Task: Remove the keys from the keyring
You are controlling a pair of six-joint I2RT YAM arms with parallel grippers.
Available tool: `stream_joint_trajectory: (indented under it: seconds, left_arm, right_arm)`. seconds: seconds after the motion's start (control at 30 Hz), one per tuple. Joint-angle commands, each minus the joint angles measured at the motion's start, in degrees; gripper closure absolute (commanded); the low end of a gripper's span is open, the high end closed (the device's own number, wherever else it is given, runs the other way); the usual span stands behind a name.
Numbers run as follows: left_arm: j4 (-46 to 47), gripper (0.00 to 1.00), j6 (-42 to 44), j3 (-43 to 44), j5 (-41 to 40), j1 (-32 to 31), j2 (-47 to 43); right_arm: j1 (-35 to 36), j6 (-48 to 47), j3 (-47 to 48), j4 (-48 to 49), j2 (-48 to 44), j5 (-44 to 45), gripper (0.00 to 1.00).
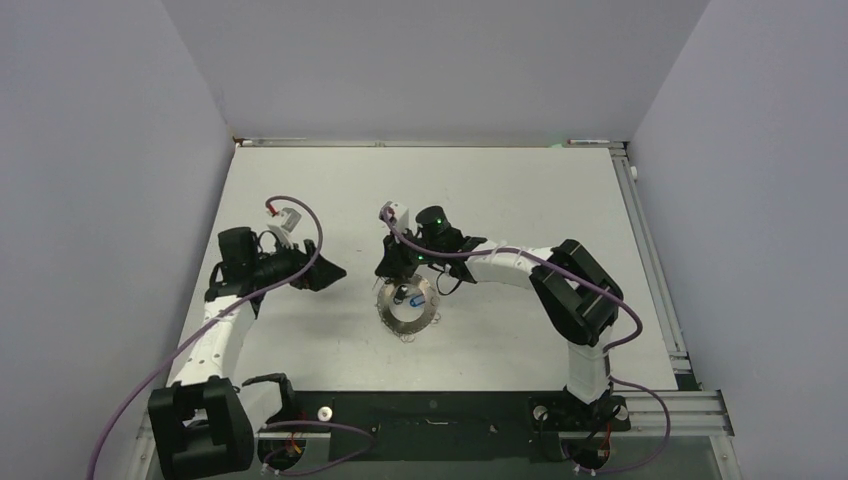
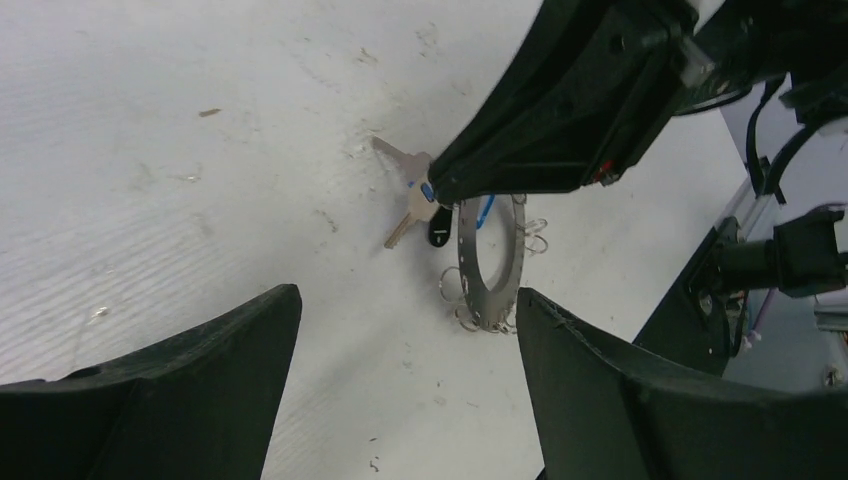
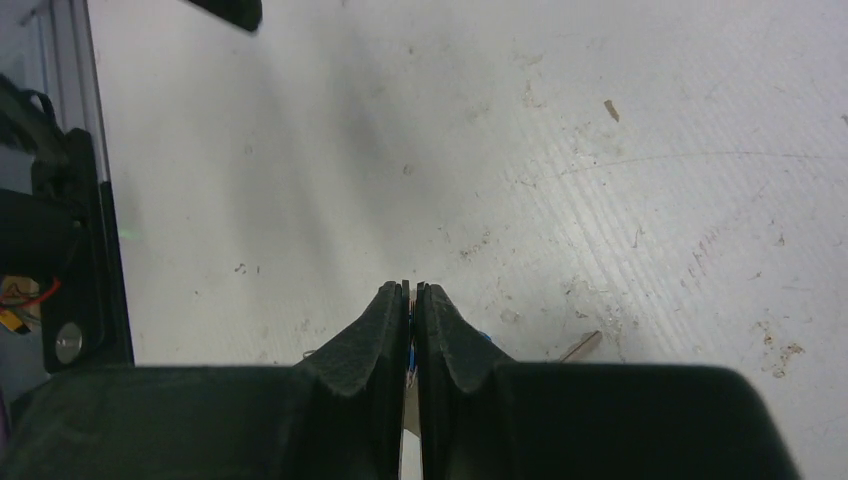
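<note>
The keyring [image 1: 399, 321] lies mid-table; in the left wrist view this grey ring [image 2: 487, 290] looks tilted, with small wire loops [image 2: 452, 285] at its rim. Two silver keys [image 2: 404, 196] and a dark key head [image 2: 438, 231] splay out beside it. My right gripper [image 1: 391, 272] sits at the ring's far-left edge, shut on a blue-headed key [image 2: 427, 190]; a blue sliver [image 3: 409, 352] shows between its fingers [image 3: 372, 325]. A key tip [image 3: 581, 346] pokes out beside them. My left gripper [image 1: 335, 272] hangs left of the ring, open [image 2: 408, 300] and holding nothing.
A white, scuffed tabletop [image 1: 500, 200] is enclosed by grey walls. A metal rail [image 1: 652, 262] runs along the right edge, and a dark base strip [image 1: 430, 412] lies at the front between the arm bases. Purple cables [image 1: 300, 225] loop off both arms.
</note>
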Motion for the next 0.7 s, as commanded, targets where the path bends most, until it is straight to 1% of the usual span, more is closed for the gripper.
stream_joint_trajectory:
  seconds: [0.0,0.07,0.17,0.47,0.57,0.67]
  left_arm:
    - [10.6,0.28,-5.6,-3.0,-1.0,-7.2,-0.1]
    - [13.0,0.32,-7.0,-3.7,-2.0,-9.7,1.4]
    - [20.5,0.34,-11.0,-4.8,-3.0,-13.2,5.4]
    - [28.9,0.39,-12.1,-4.7,-6.3,-25.1,13.3]
    - [30.7,0.48,-14.0,-4.3,-7.1,-26.2,15.0]
    - [29.9,0.64,-13.7,-3.3,-8.9,-26.1,14.7]
  right_arm:
    - [-1.4,10.0,-2.1,13.3,-4.9,-2.5,0.95]
    - [-1.7,12.2,-3.1,15.2,-5.2,-2.5,0.95]
    - [-1.9,15.7,-4.3,17.9,-5.3,-2.7,0.95]
    - [-2.6,21.9,-6.6,22.6,-5.8,-1.6,0.95]
    - [-3.2,23.9,-7.3,23.8,-6.2,-1.0,0.95]
    - [-4.5,27.2,-9.4,26.4,-7.0,-0.6,0.95]
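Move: The keyring's big plate hangs about 16 cm to the left hand's right, 5 cm nearer the base and 8 cm lower. From that hand, the metal keys are some 11 cm right, 1 cm back and 7 cm down; the black fob is roughly 15 cm right, 3 cm back and 8 cm down. From the right hand, already pinching the keyring's far edge, the plate's middle is about 5 cm back, 5 cm right and 3 cm below. Left hand sweeps right 12 cm and down towards the keyring, half closing; right, still pinching, rises about 3 cm. ##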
